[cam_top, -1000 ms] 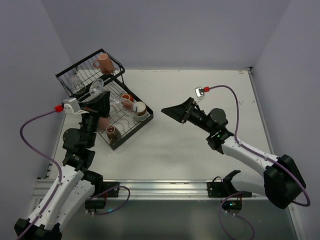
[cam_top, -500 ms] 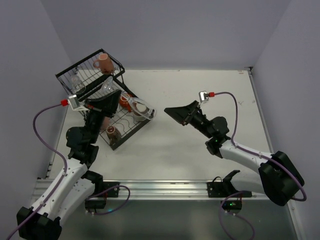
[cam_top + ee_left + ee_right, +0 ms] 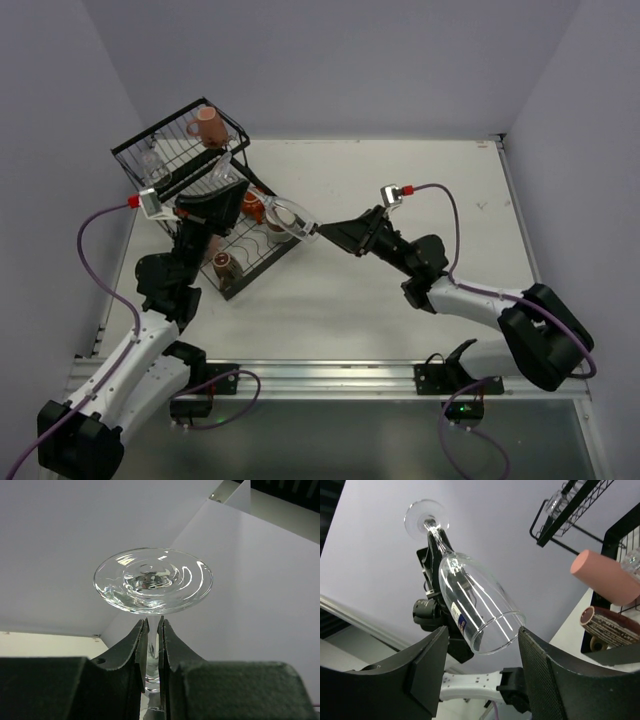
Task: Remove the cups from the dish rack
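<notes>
My left gripper (image 3: 234, 184) is shut on the stem of a clear stemmed glass (image 3: 285, 218), held above the black dish rack (image 3: 165, 160) with its bowl pointing right. In the left wrist view the jaws of that gripper (image 3: 152, 622) pinch the stem just under the round foot (image 3: 152, 580). My right gripper (image 3: 322, 232) is open, and the glass's rim (image 3: 497, 632) lies between its fingers (image 3: 427, 665). The right finger is at the rim and the left finger stands apart from it. A pink mug (image 3: 208, 127) sits in the raised basket.
A salmon tumbler (image 3: 607, 577) and a brown cup (image 3: 605, 625) stay in the rack's tray. An orange-red mug (image 3: 252, 205) and a brown cup (image 3: 224, 264) also stand there. Another clear glass (image 3: 152, 160) lies in the basket. White table (image 3: 420, 190) stretches to the right.
The left arm has swung the glass slightly to the right, still above the rack. The right arm has reached left until its fingers flank the rim, narrowing slightly.
</notes>
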Robot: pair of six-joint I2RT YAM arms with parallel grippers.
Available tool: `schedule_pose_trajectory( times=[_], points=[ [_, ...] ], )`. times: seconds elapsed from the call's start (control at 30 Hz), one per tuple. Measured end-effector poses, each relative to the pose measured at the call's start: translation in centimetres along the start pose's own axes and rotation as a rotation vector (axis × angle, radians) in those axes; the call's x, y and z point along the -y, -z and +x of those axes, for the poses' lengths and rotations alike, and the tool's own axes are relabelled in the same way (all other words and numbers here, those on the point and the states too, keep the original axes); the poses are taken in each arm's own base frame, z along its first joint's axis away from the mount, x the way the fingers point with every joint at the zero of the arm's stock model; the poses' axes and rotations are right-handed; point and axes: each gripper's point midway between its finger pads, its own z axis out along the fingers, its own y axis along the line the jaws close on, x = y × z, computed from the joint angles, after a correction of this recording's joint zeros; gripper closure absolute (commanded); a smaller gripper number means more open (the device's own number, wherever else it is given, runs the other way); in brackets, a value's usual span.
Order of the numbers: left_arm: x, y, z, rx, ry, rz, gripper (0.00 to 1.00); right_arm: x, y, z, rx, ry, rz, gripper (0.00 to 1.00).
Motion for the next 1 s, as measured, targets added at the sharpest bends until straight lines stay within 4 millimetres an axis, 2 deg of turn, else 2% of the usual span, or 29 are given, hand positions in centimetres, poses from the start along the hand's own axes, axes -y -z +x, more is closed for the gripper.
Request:
schedule_pose_trajectory(
  times=[0.27, 0.57, 0.67, 0.9, 0.93, 1.0],
  points=[
    [-1.1, 0.5, 1.0, -0.017, 0.014, -0.019, 1.00, 1.0, -0.5, 2.1, -0.098, -0.062, -0.002, 0.46],
    [-1.7, 1.2, 1.6, -0.018, 0.037, -0.022, 1.00, -0.3, -0.8, 2.3, -0.122, -0.050, -0.047, 0.48],
    [-1.8, 1.1, 1.7, -0.016, 0.053, -0.019, 1.00, -0.3, -1.1, 2.3, -0.129, -0.057, -0.054, 0.52],
    [-2.2, 1.5, 2.2, -0.013, 0.067, -0.022, 1.00, 0.6, -1.1, 2.8, -0.144, -0.097, -0.031, 0.77],
    [-2.4, 1.5, 2.2, -0.007, 0.073, -0.030, 0.98, 0.3, -1.1, 2.7, -0.143, -0.094, -0.039, 0.83],
    [-2.4, 1.5, 2.1, -0.001, 0.083, -0.033, 0.91, -0.1, -1.1, 2.6, -0.138, -0.084, -0.051, 0.87]
  ],
)
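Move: The left hand already grips the wine glass by its stem; the middle of the wine glass's bowl lies about 10 cm to its right, 2 cm back and 6 cm lower. From the open right hand that bowl is some 6 cm left, 1 cm ahead and 4 cm up, rim towards the fingers. Down in the rack, about 26 cm below the right hand, the white cup stands 15 cm ahead and 12 cm left, the orange mug 21 cm ahead and 20 cm left. Left hand lowers the held glass about 3 cm; right goes 3 cm left and back, closing around its rim. ##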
